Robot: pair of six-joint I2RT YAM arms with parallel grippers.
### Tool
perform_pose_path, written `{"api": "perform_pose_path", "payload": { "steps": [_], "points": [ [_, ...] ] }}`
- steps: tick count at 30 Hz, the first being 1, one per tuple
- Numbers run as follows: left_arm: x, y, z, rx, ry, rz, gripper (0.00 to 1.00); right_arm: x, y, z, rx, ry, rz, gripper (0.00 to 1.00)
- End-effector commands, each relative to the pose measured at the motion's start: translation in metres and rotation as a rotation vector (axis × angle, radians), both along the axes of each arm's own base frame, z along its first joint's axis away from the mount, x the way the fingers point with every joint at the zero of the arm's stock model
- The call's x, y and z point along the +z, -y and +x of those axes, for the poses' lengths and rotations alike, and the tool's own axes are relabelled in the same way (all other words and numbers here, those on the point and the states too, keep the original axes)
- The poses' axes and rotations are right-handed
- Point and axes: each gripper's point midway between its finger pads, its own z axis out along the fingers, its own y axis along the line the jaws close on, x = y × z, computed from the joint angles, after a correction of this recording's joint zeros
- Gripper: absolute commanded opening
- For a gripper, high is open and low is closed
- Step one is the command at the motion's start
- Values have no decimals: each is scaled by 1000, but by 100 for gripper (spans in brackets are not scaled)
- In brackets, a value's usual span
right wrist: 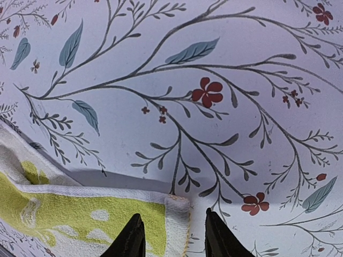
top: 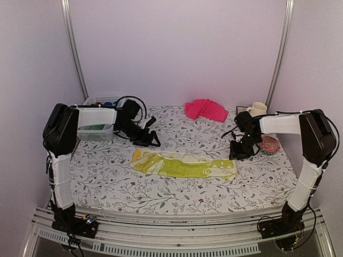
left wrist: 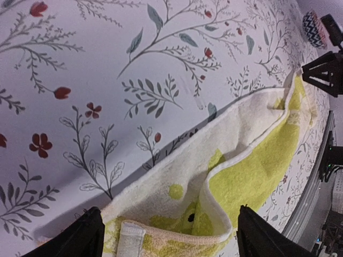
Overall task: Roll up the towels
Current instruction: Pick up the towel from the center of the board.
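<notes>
The lime-yellow towel (top: 185,165) lies folded into a long strip across the middle of the table. The hot pink towel (top: 205,110) sits crumpled at the back. My left gripper (top: 151,140) hovers at the strip's left end. In the left wrist view it (left wrist: 169,235) stands wide open, with the folded yellow end (left wrist: 252,176) between its fingers and untouched. My right gripper (top: 241,152) is at the strip's right end. In the right wrist view its jaws (right wrist: 174,235) stand partly apart astride the towel's white hemmed corner (right wrist: 177,214), which lies flat.
A white basket (top: 96,131) holding cloth stands at the back left, behind the left arm. A cream mug (top: 258,109) is at the back right. A round red-orange bowl lies just right of the right gripper.
</notes>
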Motion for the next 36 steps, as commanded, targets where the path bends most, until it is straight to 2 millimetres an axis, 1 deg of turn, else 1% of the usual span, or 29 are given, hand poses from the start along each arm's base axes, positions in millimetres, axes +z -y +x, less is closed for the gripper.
{"api": "perform_pose_path", "payload": {
  "steps": [1,5,6,8,12,15,20,25,30,33,35,36],
  "points": [
    [-6,6,11,17,-10,87,86,2,2,8,4,14,-15,39],
    [-15,16,12,10,17,202,86,5,4,9,2,20,-27,39],
    [-21,15,9,-1,10,252,86,6,4,9,2,21,-26,39],
    [-25,14,8,-13,28,330,84,7,4,9,1,25,-22,39],
    [-22,14,1,-25,44,380,78,7,4,9,-1,24,-21,39],
    [-21,6,-5,-17,41,434,67,8,4,8,0,25,-21,39],
    [-7,-14,-11,19,74,514,65,8,3,9,6,28,-18,39],
    [2,-24,-29,8,61,525,63,8,2,11,15,31,-17,39],
    [-2,-17,-59,-106,-6,438,63,7,1,12,21,31,-13,39],
    [-1,-12,-65,-136,-19,402,62,8,0,12,29,31,-11,39],
    [1,-10,-68,-140,-30,382,59,9,1,11,32,34,-16,39],
    [0,-10,-70,-138,-40,380,56,10,1,12,34,37,-19,39]
  ]
}}
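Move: Back and to the left of the left hand lies the yellow-green towel's left end, about 6 cm nearer the base, 5 cm to the hand's left and some 4 cm below. From the same hand, the pink towel is roughly 14 cm ahead and 20 cm to the right, the white basket about 11 cm ahead and 23 cm to the left. For the right hand, the yellow-green towel's left end is around 32 cm to the left and 2 cm back. Swinging out first, about 2.5 cm forward and to the right, the left hand dips towards the table, then comes back and left over the left end of the yellow-green towel, rising partway; it ends 5 to 6 cm back of its start. The wrist rolls some 25 degrees until the slanting fingers point nearly straight down, and the wide-open fingers narrow part-way. ##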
